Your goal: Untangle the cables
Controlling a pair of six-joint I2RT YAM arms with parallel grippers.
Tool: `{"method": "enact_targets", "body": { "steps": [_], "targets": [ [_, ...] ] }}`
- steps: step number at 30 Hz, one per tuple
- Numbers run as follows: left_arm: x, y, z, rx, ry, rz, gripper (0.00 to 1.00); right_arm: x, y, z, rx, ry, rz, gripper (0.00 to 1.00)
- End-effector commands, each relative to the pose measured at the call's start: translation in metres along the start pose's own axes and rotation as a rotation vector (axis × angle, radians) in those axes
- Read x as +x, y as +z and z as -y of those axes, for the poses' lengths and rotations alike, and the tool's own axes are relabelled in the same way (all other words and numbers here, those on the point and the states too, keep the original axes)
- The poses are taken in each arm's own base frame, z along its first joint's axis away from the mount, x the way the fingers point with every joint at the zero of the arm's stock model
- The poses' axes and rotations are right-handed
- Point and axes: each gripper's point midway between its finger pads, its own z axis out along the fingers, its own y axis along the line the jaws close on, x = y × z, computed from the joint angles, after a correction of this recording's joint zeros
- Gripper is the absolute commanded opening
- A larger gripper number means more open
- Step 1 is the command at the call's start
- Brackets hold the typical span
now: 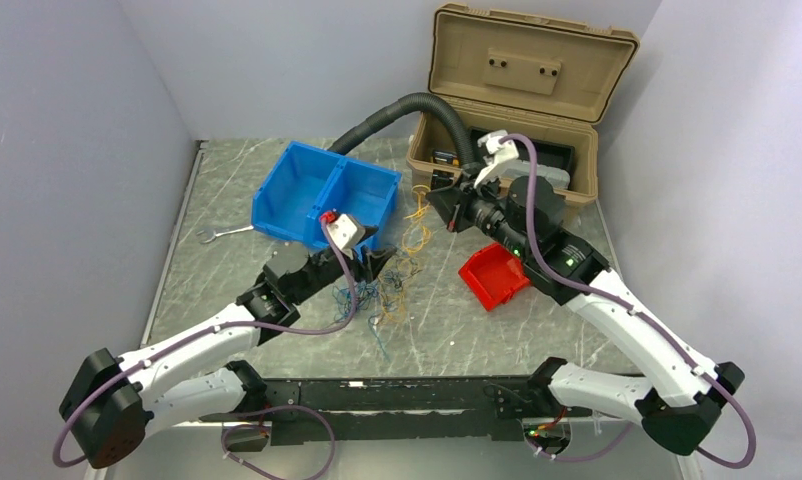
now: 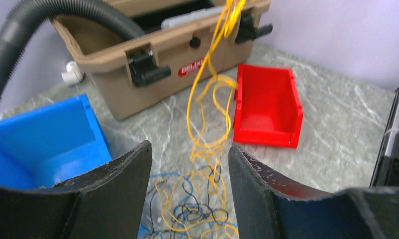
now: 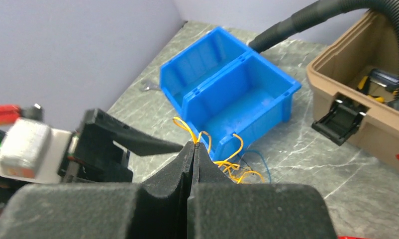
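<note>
A tangle of thin cables (image 1: 382, 298), yellow, blue and black, lies on the grey table in front of the blue bin. My left gripper (image 1: 377, 262) hovers open well above it. In the left wrist view the tangle (image 2: 200, 201) shows between the spread fingers (image 2: 133, 189), and nothing is gripped. My right gripper (image 1: 434, 194) is raised near the toolbox, shut on yellow cable strands (image 1: 415, 228) that hang down to the pile. In the right wrist view the yellow loops (image 3: 227, 162) come out at the pinched tips of the right gripper (image 3: 195, 144).
A blue two-compartment bin (image 1: 322, 190) stands at the back left, with a wrench (image 1: 222, 233) beside it. A small red bin (image 1: 494, 275) sits right of the pile. The open tan toolbox (image 1: 522, 95) is at the back right, and a black corrugated hose (image 1: 397, 110) runs into it.
</note>
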Motion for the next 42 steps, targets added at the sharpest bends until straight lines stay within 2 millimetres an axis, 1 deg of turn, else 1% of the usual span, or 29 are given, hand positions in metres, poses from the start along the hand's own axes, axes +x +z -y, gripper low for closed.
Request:
{"method": "enact_targets", "body": {
  "steps": [1, 5, 8, 9, 13, 17, 24, 29, 34, 35, 37, 41, 42],
  "targets": [
    [-0.054, 0.002, 0.006, 0.031, 0.026, 0.083, 0.61, -0.005, 0.0, -0.022, -0.116, -0.028, -0.014, 0.0],
    [-0.068, 0.004, 0.015, 0.085, 0.003, 0.045, 0.62, 0.005, 0.002, -0.027, -0.156, -0.035, -0.049, 0.0],
    [-0.076, 0.004, 0.023, 0.127, -0.028, 0.056, 0.64, 0.014, 0.004, -0.028, -0.171, -0.038, -0.082, 0.0],
    [-0.079, 0.004, 0.024, 0.131, -0.034, 0.061, 0.64, 0.017, 0.005, -0.029, -0.177, -0.039, -0.093, 0.0],
    [-0.083, 0.006, 0.027, 0.145, -0.036, 0.057, 0.6, 0.027, 0.006, -0.031, -0.201, -0.035, -0.126, 0.0],
    [-0.088, 0.008, 0.031, 0.17, -0.046, 0.064, 0.6, 0.036, 0.006, -0.036, -0.231, -0.029, -0.154, 0.0],
    [-0.096, 0.009, 0.03, 0.161, -0.056, 0.081, 0.6, 0.053, 0.007, -0.04, -0.261, -0.019, -0.199, 0.0],
    [-0.094, 0.01, 0.021, 0.109, -0.075, 0.075, 0.61, 0.064, 0.007, -0.045, -0.287, -0.018, -0.223, 0.0],
    [-0.087, 0.019, 0.025, 0.136, -0.081, 0.061, 0.6, 0.07, 0.006, -0.058, -0.341, -0.027, -0.243, 0.0],
    [-0.085, 0.02, 0.025, 0.138, -0.08, 0.061, 0.59, 0.07, 0.006, -0.061, -0.353, -0.031, -0.243, 0.0],
    [-0.083, 0.023, 0.025, 0.143, -0.073, 0.062, 0.47, 0.068, 0.005, -0.065, -0.365, -0.036, -0.237, 0.0],
    [-0.079, 0.025, 0.02, 0.116, -0.072, 0.06, 0.03, 0.063, 0.001, -0.068, -0.378, -0.037, -0.216, 0.0],
    [-0.078, 0.024, 0.019, 0.105, -0.076, 0.059, 0.0, 0.063, 0.001, -0.068, -0.374, -0.038, -0.216, 0.0]
  ]
}}
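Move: The yellow cable's held end, in the right fingers, is about 3 cm ahead of the left fingers, 9 right, 11 above. From the left hand, the cable tangle is 5 ahead, 2 right, 23 below; the red bin 6 ahead, 24 right, 22 below. From the right hand, the left gripper is 3 back, 9 left, 11 below; the blue bin 18 ahead, 24 left, 30 below. Right carries the yellow cable left, down and back 9 cm; left rises about 5, edges right and pinches it. ##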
